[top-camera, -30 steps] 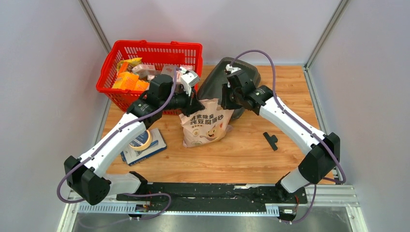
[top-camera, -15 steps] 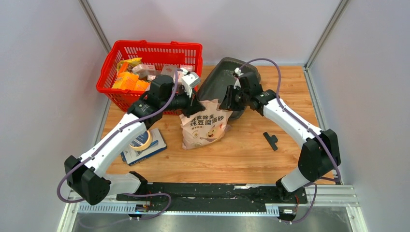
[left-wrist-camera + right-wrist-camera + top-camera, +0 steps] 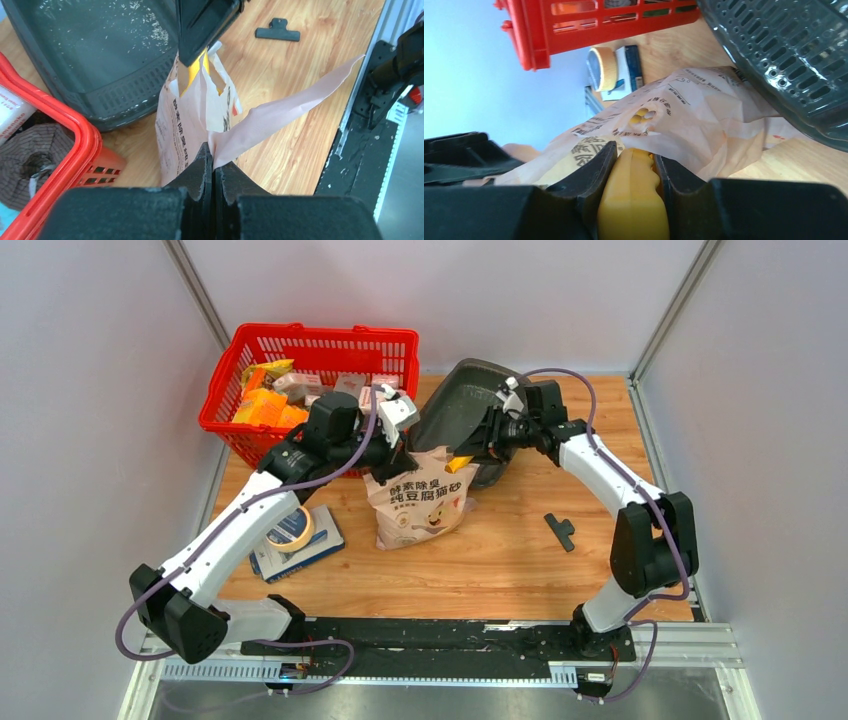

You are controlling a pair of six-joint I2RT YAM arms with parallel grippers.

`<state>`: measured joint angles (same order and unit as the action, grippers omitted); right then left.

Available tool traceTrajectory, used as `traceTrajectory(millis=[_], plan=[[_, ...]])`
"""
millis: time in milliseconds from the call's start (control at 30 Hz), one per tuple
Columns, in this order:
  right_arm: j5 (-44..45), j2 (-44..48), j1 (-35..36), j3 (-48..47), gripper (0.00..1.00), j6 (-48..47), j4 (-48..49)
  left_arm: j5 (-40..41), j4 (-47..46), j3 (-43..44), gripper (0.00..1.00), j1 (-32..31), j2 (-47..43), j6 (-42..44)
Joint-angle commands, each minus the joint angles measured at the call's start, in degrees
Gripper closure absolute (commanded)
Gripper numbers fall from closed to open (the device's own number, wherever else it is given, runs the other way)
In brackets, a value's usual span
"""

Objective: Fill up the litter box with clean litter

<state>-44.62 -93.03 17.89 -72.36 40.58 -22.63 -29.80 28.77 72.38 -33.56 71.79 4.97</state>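
The dark grey litter box (image 3: 455, 400) sits at the back centre, with only a few pale litter granules (image 3: 159, 34) scattered on its floor. The pink-beige bag (image 3: 420, 505) stands just in front of it. My left gripper (image 3: 398, 452) is shut on the bag's top edge (image 3: 214, 155) and holds that flap out. My right gripper (image 3: 478, 445) is at the bag's mouth, shut on the handle of a yellow scoop (image 3: 634, 200). The scoop's head (image 3: 192, 75) goes down into the bag and is mostly hidden by the bag's side (image 3: 694, 115).
A red basket (image 3: 310, 380) full of packages stands at the back left, close to my left forearm. A tape roll (image 3: 290, 532) lies on a blue book at the left front. A black clip (image 3: 560, 530) lies on the wood at the right.
My right wrist has swung to the right and turned, so its gripper now points left into the bag's mouth and the yellow scoop shows there. The left gripper has kept its hold on the bag.
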Motion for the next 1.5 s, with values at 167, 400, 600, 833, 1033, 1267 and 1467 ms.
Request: traceTrajectory(millis=[167,400,600,833,1033,1267,1467], plan=[[-14.3,-1.5,-6.7,-0.9,1.00,8.2,6.8,-1.4,7.7,7.7,1.00,-0.4,-3.0,18.7],[-18.6,-3.0,-11.0,-4.3,1.00,4.0,3.6,0.0,7.2,6.1,1.00,-0.4,-4.2,21.6],[-19.5,-4.4,-13.8,-2.8,1.00,7.2,6.4,0.8,4.9,5.0,1.00,-0.4,-4.2,21.9],[-21.5,-3.1,-14.9,0.5,1.00,12.5,12.6,-1.7,3.2,6.4,1.00,-0.5,-2.2,20.3],[-27.7,-4.5,-16.2,-0.1,1.00,12.8,12.7,-1.5,3.6,6.9,1.00,-0.7,-1.4,20.3],[-28.6,-6.3,-17.1,3.8,1.00,16.2,17.3,-0.8,5.9,8.0,1.00,-1.0,-0.6,22.1],[-30.1,-6.3,-20.0,6.0,1.00,20.5,23.9,0.4,6.9,8.8,1.00,-1.1,-0.2,23.9]])
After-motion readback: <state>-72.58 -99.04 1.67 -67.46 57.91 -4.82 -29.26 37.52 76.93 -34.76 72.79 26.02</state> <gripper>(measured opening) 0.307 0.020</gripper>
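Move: The right hand, with the scoop already in its fingers and the bowl down in the bag's mouth, has the litter box about 17 cm ahead, level with it sideways, and 17 cm below. The litter bag's middle is some 10 cm to its left, 3 cm back and 8 cm down; the black clip lies about 19 cm to its right, 5 cm back and 19 cm down. From the left hand the litter box is roughly 24 cm ahead, 14 cm right, 25 cm down. Keeping its grip on the handle, the right hand draws the yellow scoop up and out through the bag's mouth: first up about 3 cm, then chiefly to the right, some 7 cm in all with 3 cm forward, while the wrist tips and rolls about 25 degrees, raising the fingertips. The left hand keeps the bag's rim pinched, shifting left a centimetre or two before easing partly back, and rolls nearly 20 degrees. ##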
